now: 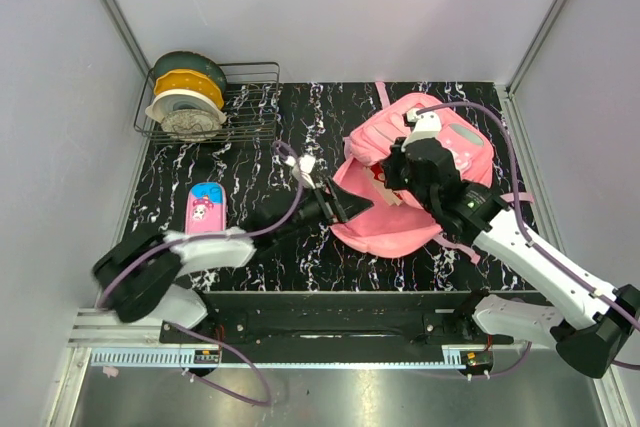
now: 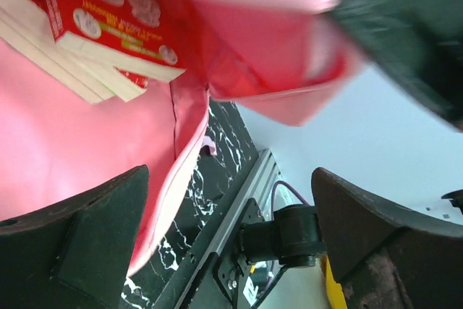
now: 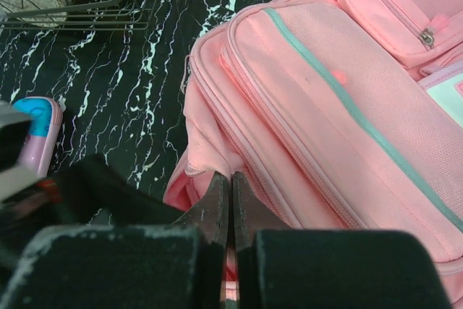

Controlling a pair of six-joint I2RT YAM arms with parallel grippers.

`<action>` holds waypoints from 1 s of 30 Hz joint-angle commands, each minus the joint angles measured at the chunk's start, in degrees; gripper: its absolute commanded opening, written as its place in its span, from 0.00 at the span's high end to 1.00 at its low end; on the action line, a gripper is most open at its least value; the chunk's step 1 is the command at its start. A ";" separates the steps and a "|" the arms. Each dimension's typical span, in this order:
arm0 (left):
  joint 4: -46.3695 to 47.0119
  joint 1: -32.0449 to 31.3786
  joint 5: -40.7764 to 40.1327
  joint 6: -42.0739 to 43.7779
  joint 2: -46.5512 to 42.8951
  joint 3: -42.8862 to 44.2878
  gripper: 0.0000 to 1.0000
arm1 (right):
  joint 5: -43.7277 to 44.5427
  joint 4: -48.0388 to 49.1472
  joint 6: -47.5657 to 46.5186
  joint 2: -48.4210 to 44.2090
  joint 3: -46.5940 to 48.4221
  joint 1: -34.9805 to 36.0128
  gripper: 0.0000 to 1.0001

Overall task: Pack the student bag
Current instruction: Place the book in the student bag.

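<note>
The pink student bag (image 1: 430,162) lies at the right of the black marble table, its mouth facing left. My right gripper (image 3: 231,182) is shut on the pink fabric rim of that mouth and holds it up. The bag's zipped front pockets (image 3: 340,99) fill much of the right wrist view. My left gripper (image 1: 345,205) stands open at the mouth with nothing between its fingers (image 2: 79,244). Inside the bag, the left wrist view shows a red book (image 2: 108,19) with white page edges lying on the pink lining (image 2: 65,150).
A small pink-and-blue pencil case (image 1: 206,209) lies on the table behind the left arm. A wire rack (image 1: 250,107) holding stacked bowls and plates (image 1: 186,97) stands at the back left. The metal rail (image 2: 217,222) marks the table's near edge.
</note>
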 commanded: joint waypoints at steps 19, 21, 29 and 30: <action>-44.09 14.42 -0.39 33.85 -18.05 17.11 0.01 | 1.28 -6.73 36.33 -24.86 -24.84 0.35 0.00; -44.26 15.91 4.35 35.00 -12.97 20.53 0.01 | 6.83 -11.82 41.08 -26.79 -24.75 0.26 0.00; -42.74 18.82 16.07 30.86 -2.75 26.16 0.01 | 13.61 -20.90 44.97 -31.36 -23.60 -2.11 0.00; -44.25 19.08 15.98 32.78 -0.48 28.79 0.01 | 13.09 -21.43 43.84 -31.19 -23.95 -3.07 0.00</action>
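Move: Inside the bag already, the book lies about 11 cm ahead of the open left hand, 9 cm to its right and 8 cm lower; the lifted flap's rim is 6 cm ahead, 8 cm right and 10 cm above. From the right hand, still pinching that rim, the mouth's bottom lip is roughly 8 cm back, level sideways and 25 cm below, and the book 5 cm ahead and 17 cm below. Lowering the flap back towards the bottom lip of the bag's mouth, the right hand spreads its fingers on the way, lets go of the rim, then swings some 10 cm right, turning clockwise. The left hand, open throughout, climbs leftward away from the mouth, then goes about 10 cm forward while sinking along the bag's left side, fingers tipping down. ##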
